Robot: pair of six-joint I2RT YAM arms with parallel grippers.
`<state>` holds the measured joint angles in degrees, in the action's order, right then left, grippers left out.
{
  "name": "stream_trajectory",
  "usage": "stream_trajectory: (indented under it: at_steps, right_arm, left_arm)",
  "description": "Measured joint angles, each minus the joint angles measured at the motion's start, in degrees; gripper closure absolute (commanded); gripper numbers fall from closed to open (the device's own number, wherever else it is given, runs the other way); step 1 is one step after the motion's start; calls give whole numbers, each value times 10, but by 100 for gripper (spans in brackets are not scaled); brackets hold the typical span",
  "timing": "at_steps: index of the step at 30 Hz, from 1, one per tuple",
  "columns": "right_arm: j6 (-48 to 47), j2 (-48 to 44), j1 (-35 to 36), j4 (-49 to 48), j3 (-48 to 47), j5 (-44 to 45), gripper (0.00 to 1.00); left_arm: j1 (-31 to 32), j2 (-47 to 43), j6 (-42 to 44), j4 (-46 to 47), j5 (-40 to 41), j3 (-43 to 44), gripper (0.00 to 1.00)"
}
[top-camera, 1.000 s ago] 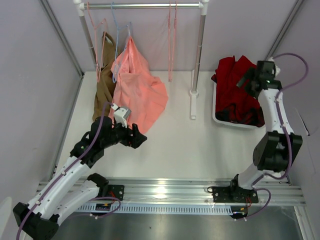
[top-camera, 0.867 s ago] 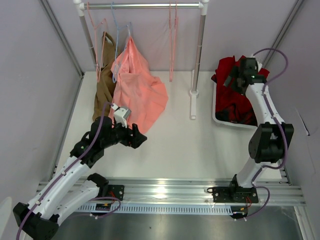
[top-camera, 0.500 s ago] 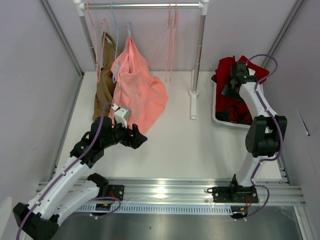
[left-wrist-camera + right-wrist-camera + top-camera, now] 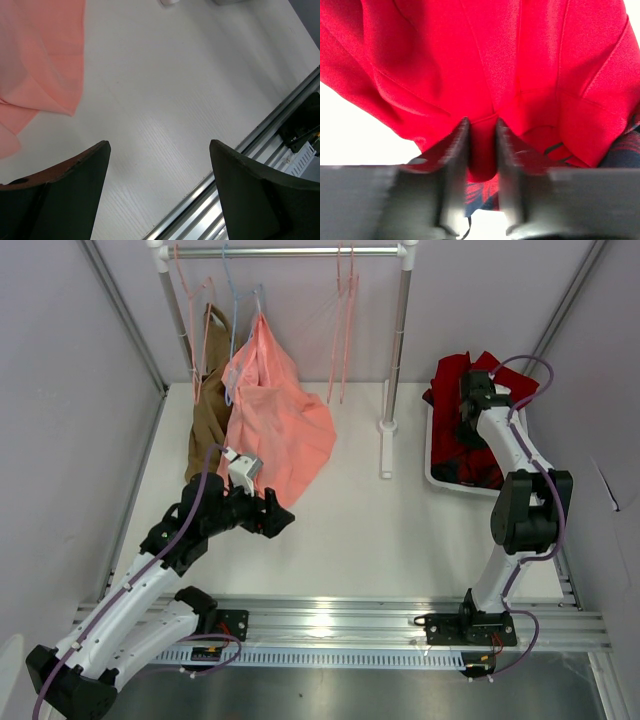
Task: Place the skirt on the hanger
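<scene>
The deep-red skirt lies bunched in a white bin at the right back. My right gripper reaches down into it. In the right wrist view the skirt fills the frame, and my right gripper is shut on a fold of it that fills the narrow gap between the fingers. The pale-pink hanger hangs empty from the rail at the back, slightly tilted. My left gripper hovers open over the bare table, holding nothing.
A red-and-black checked garment lies under the skirt in the bin. A salmon-pink garment and a brown one hang at the back left by a light blue hanger. The rack post stands left of the bin.
My right arm swung left and dropped into the bin, and its jaws closed from wide open onto a fold of the skirt. The pink hanger swayed slightly. The left arm stayed still.
</scene>
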<state>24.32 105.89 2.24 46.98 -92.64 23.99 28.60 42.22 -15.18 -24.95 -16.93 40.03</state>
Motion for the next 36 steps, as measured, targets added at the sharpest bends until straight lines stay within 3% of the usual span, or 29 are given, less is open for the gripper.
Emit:
stream_trajectory:
  at_steps: [2, 6, 13, 24, 36]
  right_arm:
    - [-1, 0, 0, 2, -1, -2, 100]
    - [4, 1, -7, 20, -21, -6, 100]
    - [3, 1, -38, 67, -140, -16, 97]
    - [-7, -9, -54, 86, -261, -29, 100]
    - [-39, -108, -42, -15, -339, -160, 100]
  left_arm:
    - [0, 0, 0, 0, 0, 0, 14]
    - [0, 0, 0, 0, 0, 0, 14]
    - [0, 1, 0, 0, 0, 0, 14]
    - [0, 5, 0, 0, -3, 0, 14]
    - [0, 5, 0, 0, -3, 0, 14]
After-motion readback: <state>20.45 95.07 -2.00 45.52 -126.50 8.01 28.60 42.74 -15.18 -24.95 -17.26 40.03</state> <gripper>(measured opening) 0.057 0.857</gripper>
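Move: The red skirt lies heaped right under the right hand, one fold already between its half-open fingers; the heap's middle is about 5 cm ahead, 2 cm right and 4 cm below. The white basket holding it centres about 2 cm ahead, 2 cm right and 6 cm down, with plaid cloth some 5 cm behind the hand, 2 cm right and 5 cm lower. From the idle left hand, the skirt is roughly 48 cm right, 25 cm ahead and 8 cm below. The right fingers pinch shut on the fold of red skirt between them and keep that hold as the hand climbs about 30 cm up out of the basket, slowly at first, then faster. It bows a few centimetres forward and right on the way before easing back and left near the top, while the wrist tips the fingers up by some 45 degrees. ##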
